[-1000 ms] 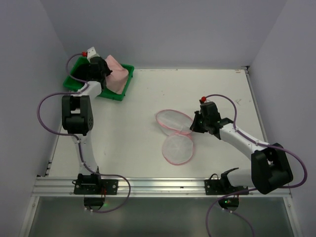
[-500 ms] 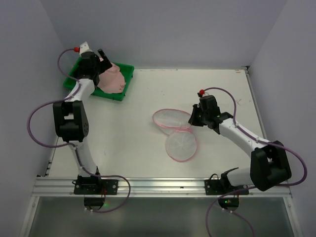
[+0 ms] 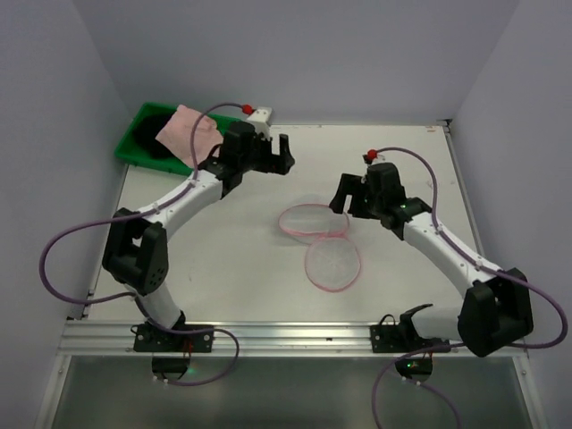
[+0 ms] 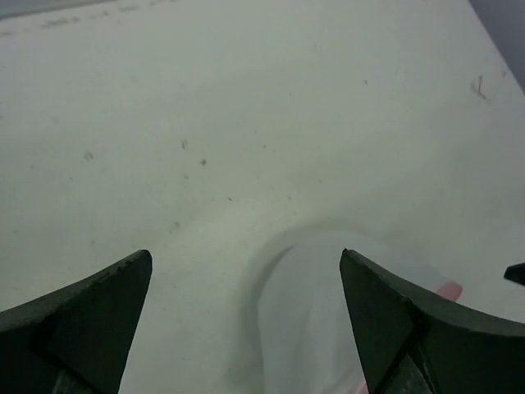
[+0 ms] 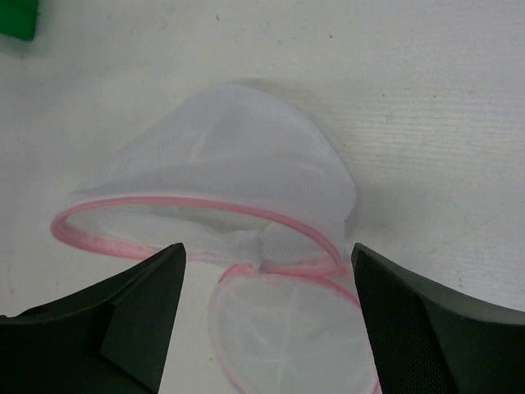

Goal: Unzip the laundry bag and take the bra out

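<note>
The laundry bag [image 3: 313, 219] lies unzipped in the middle of the table, its two pink-rimmed mesh halves spread apart, the lower half [image 3: 332, 264] flat. In the right wrist view the domed half [image 5: 230, 164] sits just ahead of my open right gripper [image 5: 267, 246], which holds nothing. My right gripper [image 3: 342, 201] hovers at the bag's right edge. The pink cloth [image 3: 185, 132] lies draped over the green tray [image 3: 134, 134] at the back left. My left gripper [image 3: 273, 161] hangs open and empty over the table behind the bag; white mesh [image 4: 328, 312] shows below its fingertips [image 4: 246, 252].
A dark shape [image 3: 152, 147] lies in the green tray beside the cloth. A corner of the tray [image 5: 16, 20] shows in the right wrist view. Walls close the table at the back and both sides. A metal rail [image 3: 286, 338] runs along the near edge.
My left gripper opened, left the cloth on the tray and swung right towards the bag. My right gripper opened, let go of the bag's rim and drew back a little.
</note>
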### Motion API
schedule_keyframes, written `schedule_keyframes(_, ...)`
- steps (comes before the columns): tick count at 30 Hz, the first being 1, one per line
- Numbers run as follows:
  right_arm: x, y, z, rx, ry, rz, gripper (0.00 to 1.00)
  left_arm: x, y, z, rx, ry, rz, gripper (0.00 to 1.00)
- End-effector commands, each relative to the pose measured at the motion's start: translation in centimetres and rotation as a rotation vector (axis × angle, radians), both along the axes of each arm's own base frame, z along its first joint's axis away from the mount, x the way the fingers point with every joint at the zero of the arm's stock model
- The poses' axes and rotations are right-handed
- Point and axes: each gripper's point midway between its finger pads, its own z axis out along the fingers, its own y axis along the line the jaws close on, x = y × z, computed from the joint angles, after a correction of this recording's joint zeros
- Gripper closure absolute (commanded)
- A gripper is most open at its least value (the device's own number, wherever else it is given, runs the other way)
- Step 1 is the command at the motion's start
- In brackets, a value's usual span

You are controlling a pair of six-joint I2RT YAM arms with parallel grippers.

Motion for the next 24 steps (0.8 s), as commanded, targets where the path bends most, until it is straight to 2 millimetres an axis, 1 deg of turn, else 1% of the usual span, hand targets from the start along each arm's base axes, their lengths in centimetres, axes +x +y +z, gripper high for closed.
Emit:
schedule_keyframes(1, -2.5, -1.1, 0.5, 0.039, 0.000, -0.060, 0.16, -3.2, -3.0, -3.3, 0.083, 0.058, -0.173, 0.00)
schedule_keyframes(2, -3.3, -1.1, 0.2, 0.061, 0.016, -0.064, 0.15, -3.7, -3.6, -3.5, 0.090, 0.060, -0.195, 0.02)
schedule_keyframes(3, -4.8, -1.3, -0.8, 0.075, 0.036, -0.058, 0.15, -4.5, -4.7, -3.8, 0.096, 0.063, -0.229, 0.02)
schedule_keyframes(5, -6.6, -1.0, -1.6, 0.121, 0.071, -0.045, 0.15, -5.3, -5.7, -5.0, 0.104, 0.087, -0.262, 0.04)
schedule_keyframes(6, -7.8, -1.2, -2.4, 0.137, 0.083, -0.042, 0.15, -5.9, -6.5, -5.7, 0.111, 0.101, -0.274, 0.04)
schedule_keyframes(7, -9.3, -0.9, -3.6, 0.167, 0.131, -0.026, 0.15, -6.2, -7.0, -7.2, 0.122, 0.133, -0.273, 0.07)
schedule_keyframes(8, -9.5, -0.4, -3.0, 0.196, 0.127, -0.008, 0.15, -6.4, -7.2, -7.9, 0.129, 0.149, -0.267, 0.09)
schedule_keyframes(9, -10.4, -0.3, -3.9, 0.207, 0.159, 0.000, 0.15, -6.6, -7.2, -9.2, 0.141, 0.179, -0.253, 0.10)
schedule_keyframes(10, -10.9, -0.1, -3.9, 0.224, 0.168, 0.012, 0.15, -6.5, -7.1, -10.8, 0.150, 0.215, -0.222, 0.12)
schedule_keyframes(11, -11.6, 0.5, -4.0, 0.255, 0.193, 0.038, 0.15, -6.6, -6.9, -11.9, 0.159, 0.240, -0.204, 0.16)
schedule_keyframes(13, -12.1, 1.1, -4.6, 0.281, 0.225, 0.062, 0.16, -6.9, -6.3, -14.6, 0.186, 0.293, -0.168, 0.18)
schedule_keyframes(14, -12.4, 1.6, -4.7, 0.307, 0.249, 0.083, 0.17, -6.7, -5.6, -15.6, 0.200, 0.309, -0.120, 0.22)
schedule_keyframes(15, -12.2, 2.0, -4.8, 0.320, 0.250, 0.095, 0.17, -6.8, -5.3, -16.3, 0.212, 0.322, -0.101, 0.24)
schedule_keyframes(16, -12.2, 2.2, -5.7, 0.317, 0.291, 0.095, 0.17, -7.1, -4.6, -17.6, 0.226, 0.350, -0.067, 0.26)
schedule_keyframes(17, -12.3, 2.5, -6.1, 0.329, 0.317, 0.103, 0.18, -7.3, -4.3, -18.2, 0.225, 0.368, -0.050, 0.31)
schedule_keyframes(18, -11.8, 2.9, -6.2, 0.340, 0.313, 0.107, 0.18, -7.7, -4.1, -18.6, 0.220, 0.388, -0.037, 0.34)
schedule_keyframes(19, -11.5, 3.0, -6.6, 0.344, 0.325, 0.098, 0.19, -8.1, -3.4, -19.2, 0.219, 0.413, 0.015, 0.37)
schedule_keyframes(20, -11.1, 3.1, -7.5, 0.333, 0.351, 0.087, 0.19, -8.4, -3.0, -19.4, 0.214, 0.428, 0.038, 0.41)
schedule_keyframes(21, -10.2, 3.2, -7.6, 0.324, 0.336, 0.076, 0.19, -8.7, -2.5, -19.5, 0.210, 0.440, 0.064, 0.42)
schedule_keyframes(22, -9.7, 3.0, -8.0, 0.309, 0.343, 0.058, 0.20, -9.3, -1.5, -19.8, 0.204, 0.462, 0.121, 0.44)
schedule_keyframes(23, -8.8, 3.2, -8.3, 0.293, 0.350, 0.046, 0.20, -9.6, -0.9, -20.0, 0.202, 0.472, 0.151, 0.47)
schedule_keyframes(24, -7.8, 2.8, -8.4, 0.274, 0.338, 0.020, 0.20, -10.0, -0.3, -20.1, 0.201, 0.486, 0.178, 0.48)
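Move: Some 8 cm back, 12 cm right and 18 cm below the left hand lies the middle of the laundry bag's open pocket; the green bin is about 13 cm ahead, 26 cm left and 19 cm below that hand. The bag's round flap lies roughly 12 cm back, 4 cm left and 13 cm below the right hand, with the pocket about 2 cm ahead, 10 cm left and 11 cm below the right hand. Dropping about 19 cm towards the pocket's left side, the left hand first swings back and right, then sinks steeply while easing back left; it tips down some 25 degrees and closes to about half, mesh now between its fingers. The right hand draws back about 12 cm, then lowers over the flap, tipping down, its fingers staying open. ##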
